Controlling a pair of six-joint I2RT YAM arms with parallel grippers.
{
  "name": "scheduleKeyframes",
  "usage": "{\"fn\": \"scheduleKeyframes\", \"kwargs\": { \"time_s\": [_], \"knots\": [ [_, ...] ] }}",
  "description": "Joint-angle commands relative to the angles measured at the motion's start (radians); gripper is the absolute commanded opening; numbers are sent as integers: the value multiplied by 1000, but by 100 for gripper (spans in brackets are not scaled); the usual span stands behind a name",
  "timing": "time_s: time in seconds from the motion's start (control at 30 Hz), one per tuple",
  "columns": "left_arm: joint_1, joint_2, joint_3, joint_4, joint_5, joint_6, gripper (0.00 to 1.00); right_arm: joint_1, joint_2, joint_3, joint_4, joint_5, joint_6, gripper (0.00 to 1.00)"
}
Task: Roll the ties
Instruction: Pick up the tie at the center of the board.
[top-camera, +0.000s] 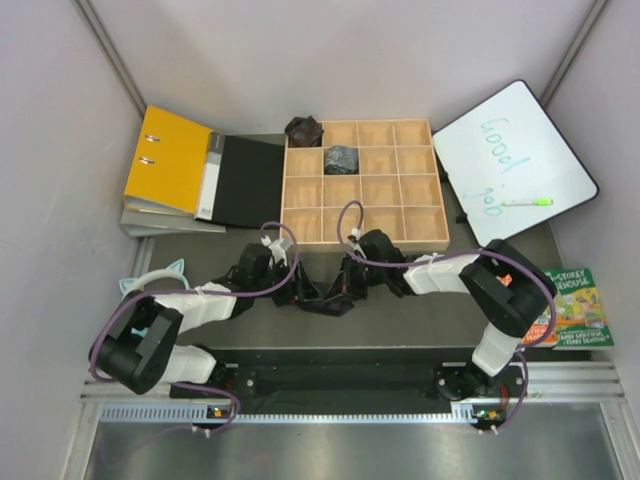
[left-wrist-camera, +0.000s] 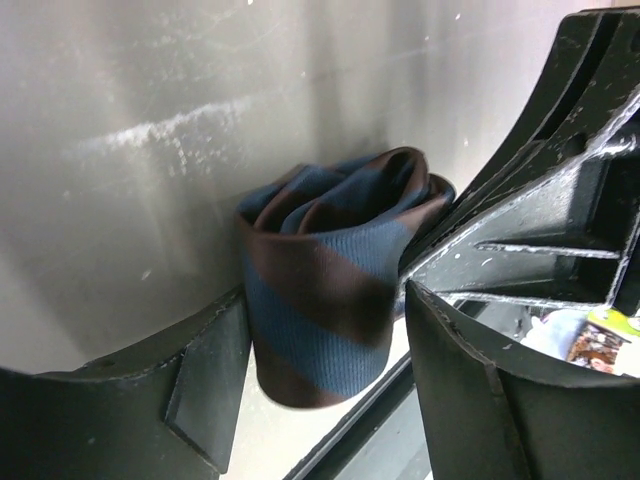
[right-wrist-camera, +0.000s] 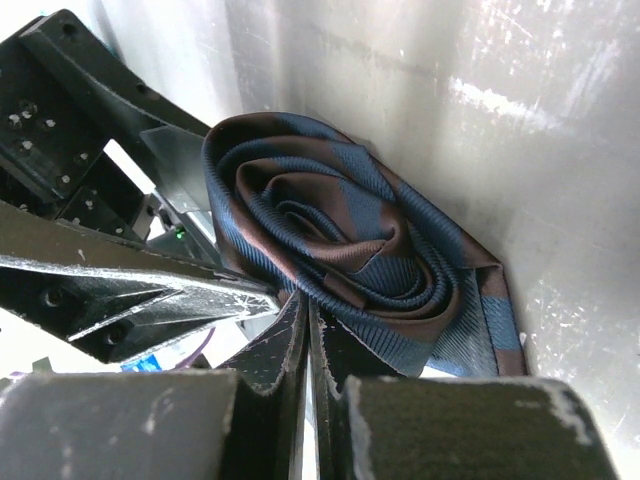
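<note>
A blue-and-brown striped tie (left-wrist-camera: 320, 280) is wound into a tight coil (right-wrist-camera: 340, 250) in front of the tray, where both arms meet. My left gripper (left-wrist-camera: 325, 330) (top-camera: 312, 296) straddles the coil, one finger against each side, closing on it. My right gripper (right-wrist-camera: 303, 298) (top-camera: 345, 288) is shut, its tips pressed to the coil's outer wrap; no pinched layer can be made out. A brownish-black rolled tie (top-camera: 303, 130) sits in the tray's far-left cell, and a greyish one (top-camera: 341, 158) lies one cell nearer and to the right.
The wooden compartment tray (top-camera: 365, 243) stands just beyond the grippers. A yellow binder (top-camera: 168, 160) and black folder (top-camera: 250, 182) lie at back left. A whiteboard (top-camera: 515, 160) with a green marker (top-camera: 527, 201) is at back right, a picture book (top-camera: 580, 308) at right.
</note>
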Motion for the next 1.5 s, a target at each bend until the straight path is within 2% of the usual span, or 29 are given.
{"fn": "scheduleKeyframes", "kwargs": {
  "time_s": [0.0,0.33,0.43,0.47,0.6,0.8,0.87,0.93,0.97,1.27,1.47],
  "knots": [
    [-13,41,-24,102,12,-17,65,-14,48,-43,-47,56,-38,0],
    [-51,122,-47,197,19,-59,53,-20,73,-54,-14,44,-36,0],
    [-78,141,-46,217,11,-70,47,-20,81,-55,-2,39,-35,0],
    [-85,145,-46,220,6,-73,40,-20,82,-57,2,37,-35,0],
    [-120,153,-43,223,-20,-81,32,-21,79,-51,-2,28,-38,0],
    [-127,116,-38,155,-84,-70,26,-38,1,-16,-134,57,-93,0],
    [-127,107,-38,128,-98,-66,21,-49,-33,-2,-183,70,-108,0],
    [-127,101,-36,119,-110,-66,3,-54,-54,4,-205,77,-122,1],
    [-127,101,-33,99,-118,-67,0,-57,-74,8,-224,86,-128,1],
    [-127,107,-30,80,-130,-66,0,-87,-183,-29,-332,137,-163,4],
    [-127,20,26,-96,-195,-52,0,-100,-278,-78,-381,212,-173,3]
  ]
}}
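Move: The rolled tie lies just in front of the left fingertips, its middle some 5 cm to the right, level fore-and-aft and about 1 cm lower; its near end is already between the open fingers. From the right hand the roll's middle is about 5 cm left, 1 cm back and 1 cm lower. From the left hand the wooden divider box is centred about 28 cm ahead and 14 cm right, the black binder about 29 cm ahead and 17 cm left. Rightward by only 2.5 cm or so, with a slight dip, the left hand slides farther onto the rolled tie while its fingers close and pinch the end from both sides, then keeps that grip. The right hand, its shut fingertips at first against the roll's other side, sinks slightly, then draws about 7 cm to the right, away from the tie, rolling some 10 degrees and staying practically shut. ##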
